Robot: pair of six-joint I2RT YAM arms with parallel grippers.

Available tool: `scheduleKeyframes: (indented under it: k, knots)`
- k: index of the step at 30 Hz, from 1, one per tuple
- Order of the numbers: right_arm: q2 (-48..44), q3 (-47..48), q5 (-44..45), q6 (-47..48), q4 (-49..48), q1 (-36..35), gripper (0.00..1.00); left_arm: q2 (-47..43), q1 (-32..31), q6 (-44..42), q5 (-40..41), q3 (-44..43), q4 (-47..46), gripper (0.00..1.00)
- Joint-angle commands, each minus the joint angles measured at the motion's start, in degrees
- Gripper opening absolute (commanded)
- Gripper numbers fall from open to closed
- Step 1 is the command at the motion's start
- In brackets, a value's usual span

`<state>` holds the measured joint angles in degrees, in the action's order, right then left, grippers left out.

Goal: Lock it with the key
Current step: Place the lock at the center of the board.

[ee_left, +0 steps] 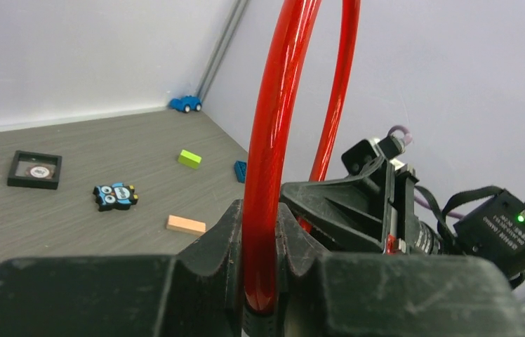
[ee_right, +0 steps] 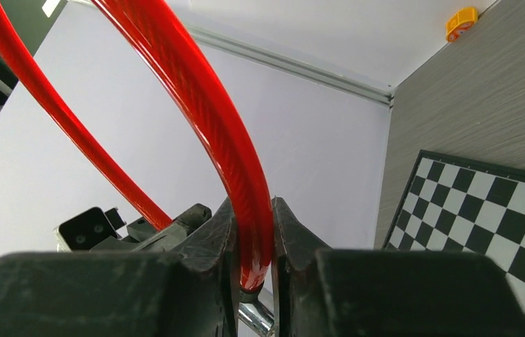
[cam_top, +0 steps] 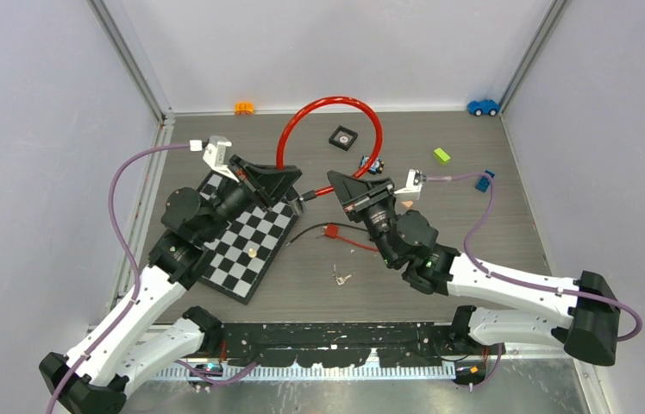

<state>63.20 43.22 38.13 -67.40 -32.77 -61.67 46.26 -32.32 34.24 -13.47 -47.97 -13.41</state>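
Observation:
The lock is a red cable loop (cam_top: 345, 108) standing up over the middle of the table. My left gripper (cam_top: 296, 195) is shut on one end of it; in the left wrist view the cable (ee_left: 270, 140) runs up from between the fingers (ee_left: 260, 242). My right gripper (cam_top: 334, 184) is shut on the other end; the cable (ee_right: 196, 105) passes between its jaws (ee_right: 253, 239), with a metal barrel (ee_right: 256, 319) below. The two ends are joined at the metal barrel. Small silver keys (cam_top: 341, 278) lie on the table in front of the arms, held by neither.
A chessboard (cam_top: 250, 241) lies under the left arm. A red piece with a black cord (cam_top: 333, 231) is near the middle. Behind are a black square frame (cam_top: 343, 136), an owl figure (cam_top: 371, 164), a green brick (cam_top: 441, 155), a blue brick (cam_top: 483, 179), a blue car (cam_top: 483, 107) and an orange brick (cam_top: 244, 108).

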Motion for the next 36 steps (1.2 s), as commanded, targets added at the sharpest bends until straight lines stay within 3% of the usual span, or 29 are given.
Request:
scheduleKeyframes:
  k: [1, 10, 17, 18, 19, 20, 21, 22, 23, 28, 32, 36]
  knots:
    - [-6.6, -1.2, 12.9, 6.6, 0.7, 2.0, 0.01, -3.1, 0.9, -3.3, 2.2, -2.3, -2.1, 0.00]
    - [-13.5, -1.9, 17.4, 13.3, 6.8, 3.6, 0.01, -5.3, 0.9, -7.4, 4.5, -2.7, 3.0, 0.00]
    - [-7.1, 3.8, 9.3, 14.7, 13.0, 3.6, 0.01, -4.0, 0.9, -4.3, 3.1, -0.6, -0.4, 0.00]
    - [-5.4, 4.8, 8.1, 15.5, 14.0, 3.6, 0.01, -3.6, 0.9, -3.8, 2.7, -0.6, -0.4, 0.07]
    - [-4.3, 5.7, 7.3, 16.4, 14.9, 3.6, 0.01, -3.2, 0.9, -3.3, 2.5, -0.8, 0.2, 0.20]
    - [-3.4, 6.4, 7.1, 17.1, 16.0, 3.6, 0.01, -2.9, 0.9, -2.9, 2.5, -1.0, 1.1, 0.40]
    - [-2.7, 7.0, 7.5, 17.5, 17.2, 3.6, 0.01, -2.7, 0.9, -2.7, 2.6, -1.4, 2.4, 0.70]
    - [-2.1, 7.6, 8.5, 17.9, 18.6, 3.7, 0.01, -2.6, 0.9, -2.7, 2.7, -1.9, 4.0, 0.94]
    - [-1.6, 8.0, 9.6, 18.2, 19.9, 3.9, 0.01, -2.7, 0.9, -2.9, 3.5, -2.5, 6.1, 0.99]
    - [1.0, 10.9, 11.6, 16.1, 28.9, 8.5, 0.01, -6.0, 0.9, -7.4, 16.4, -3.6, 20.3, 1.00]
    - [5.2, 12.7, 3.5, 14.5, 32.4, 15.6, 0.01, -8.5, 0.9, -11.6, 22.3, -3.4, 28.8, 1.00]
    - [13.4, 16.7, -9.9, 12.6, 34.2, 23.7, 0.01, -9.3, 0.9, -12.2, 23.7, -2.3, 34.0, 1.00]
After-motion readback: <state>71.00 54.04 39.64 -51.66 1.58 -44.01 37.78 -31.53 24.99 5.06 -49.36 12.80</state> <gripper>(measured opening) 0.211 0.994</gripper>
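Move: The closed red lock is still held by both hands, the right one about 6 cm to the right of the left. The bare middle of the grey table board lies some 12 cm ahead of the right hand, 2 cm right and 30 cm below; a red clip lies 5 cm ahead and 1 cm left of that hand, the owl toy 27 cm ahead and 11 cm right. From the left hand, the middle is about 13 cm ahead, 8 cm right and 33 cm below. The lock is first drawn a little right and back between both grips, each hand moving some 3 cm; then the left fingers open wide and that hand backs off to its left and down, about 9 cm leftwards. Keeping its pinch, the right hand carries the lock down, forward and right, some 10 cm each way, towards the board's middle, rolling about 40 degrees so its left side drops. ##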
